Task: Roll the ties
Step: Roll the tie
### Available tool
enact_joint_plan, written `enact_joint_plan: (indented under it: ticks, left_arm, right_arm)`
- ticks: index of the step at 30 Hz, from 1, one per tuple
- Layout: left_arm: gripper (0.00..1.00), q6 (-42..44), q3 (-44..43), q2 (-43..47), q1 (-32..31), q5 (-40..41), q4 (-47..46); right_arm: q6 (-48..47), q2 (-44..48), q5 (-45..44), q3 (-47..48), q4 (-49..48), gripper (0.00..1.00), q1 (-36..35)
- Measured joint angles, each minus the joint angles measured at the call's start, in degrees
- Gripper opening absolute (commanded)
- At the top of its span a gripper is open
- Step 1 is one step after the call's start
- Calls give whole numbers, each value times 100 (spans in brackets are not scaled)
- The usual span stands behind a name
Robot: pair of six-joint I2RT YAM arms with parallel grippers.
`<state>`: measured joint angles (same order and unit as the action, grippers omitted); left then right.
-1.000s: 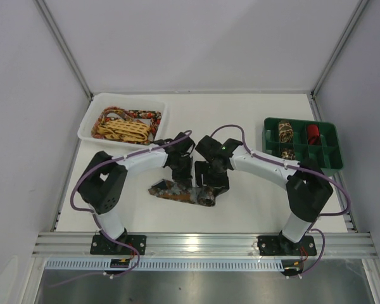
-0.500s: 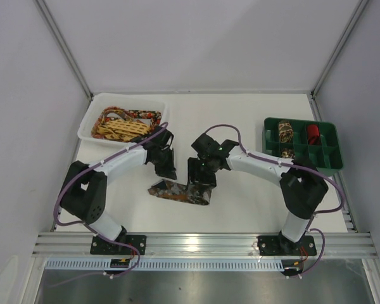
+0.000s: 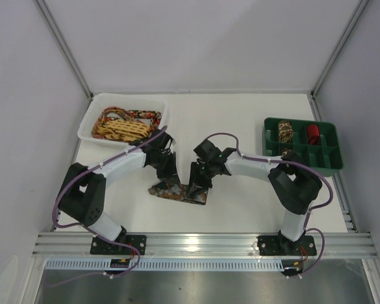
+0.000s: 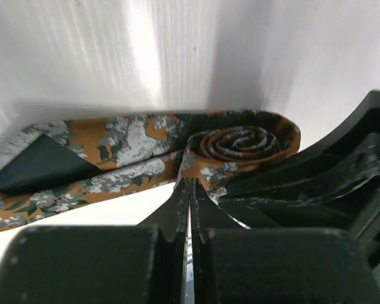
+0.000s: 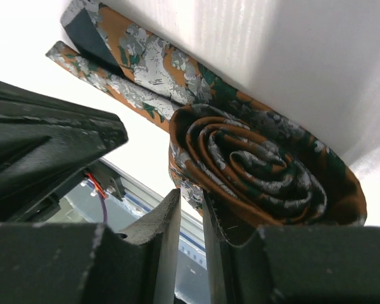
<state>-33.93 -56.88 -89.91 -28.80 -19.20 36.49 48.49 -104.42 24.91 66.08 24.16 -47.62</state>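
Note:
A brown-orange mottled tie [image 3: 168, 189] lies on the table with its right end wound into a coil [image 3: 201, 196]. In the left wrist view the coil [image 4: 240, 142] sits just beyond my left gripper [image 4: 190, 182], which is shut with its tips against the coil's lower edge. My right gripper [image 5: 191, 197] is almost closed, and the outer edge of the coil [image 5: 259, 164] fills the narrow gap at its tips. From above, the left gripper [image 3: 170, 177] and the right gripper [image 3: 196, 187] stand close together over the tie.
A white bin [image 3: 87, 122] at the back left holds a yellow lattice tie [image 3: 121, 130] and a red-floral tie [image 3: 143, 115]. A green divided tray [image 3: 302, 124] at the right holds rolled ties [image 3: 285, 132] and a red roll [image 3: 312, 133].
The right gripper has come left and down to the coil and its jaws have narrowed. The left arm swung back and left, then settled by the coil.

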Motion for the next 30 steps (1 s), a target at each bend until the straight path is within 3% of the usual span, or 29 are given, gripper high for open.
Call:
enact_joint_plan:
  ticks: [12,20,25,30]
  left_arm:
    - [0,-378,302,15,-330,-798,-557]
    - [1,-365,304,-302,-356,-824,-686]
    - [0,-358,304,-367,-356,-826,-721]
    - [0,-350,291,-463,-356,-824,-721]
  right_arm:
    - [105,247,-7,-260,-197,32,136]
    - [76,1021,-118,-332,166,59,254]
    - [-50,1952,-76,-1049,179,80,658]
    - [-177,2006,122,-1770,31,82,879]
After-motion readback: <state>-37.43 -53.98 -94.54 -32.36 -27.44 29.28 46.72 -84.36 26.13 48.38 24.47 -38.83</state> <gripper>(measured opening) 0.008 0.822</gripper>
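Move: The rolled end of the tie stands on edge about 6 cm to the right of my left fingertips, 2 cm nearer me and some 3 cm lower. From my right hand, at its near side, the roll's middle is about 2 cm ahead, 1 cm to the right and 2 cm down. The loose tail end lies some 9 cm left and 3 cm back of my left hand, about 4 cm lower. I bring my shut left fingers about 4 cm to the right and a bit back to the roll's near left side, then sink them some 2 cm to hold it there. My right hand stays at the roll at first, then opens wide, lets go, lifts about 5 cm and swings some 8 cm right, clear of the roll, already coming down again at the end. ##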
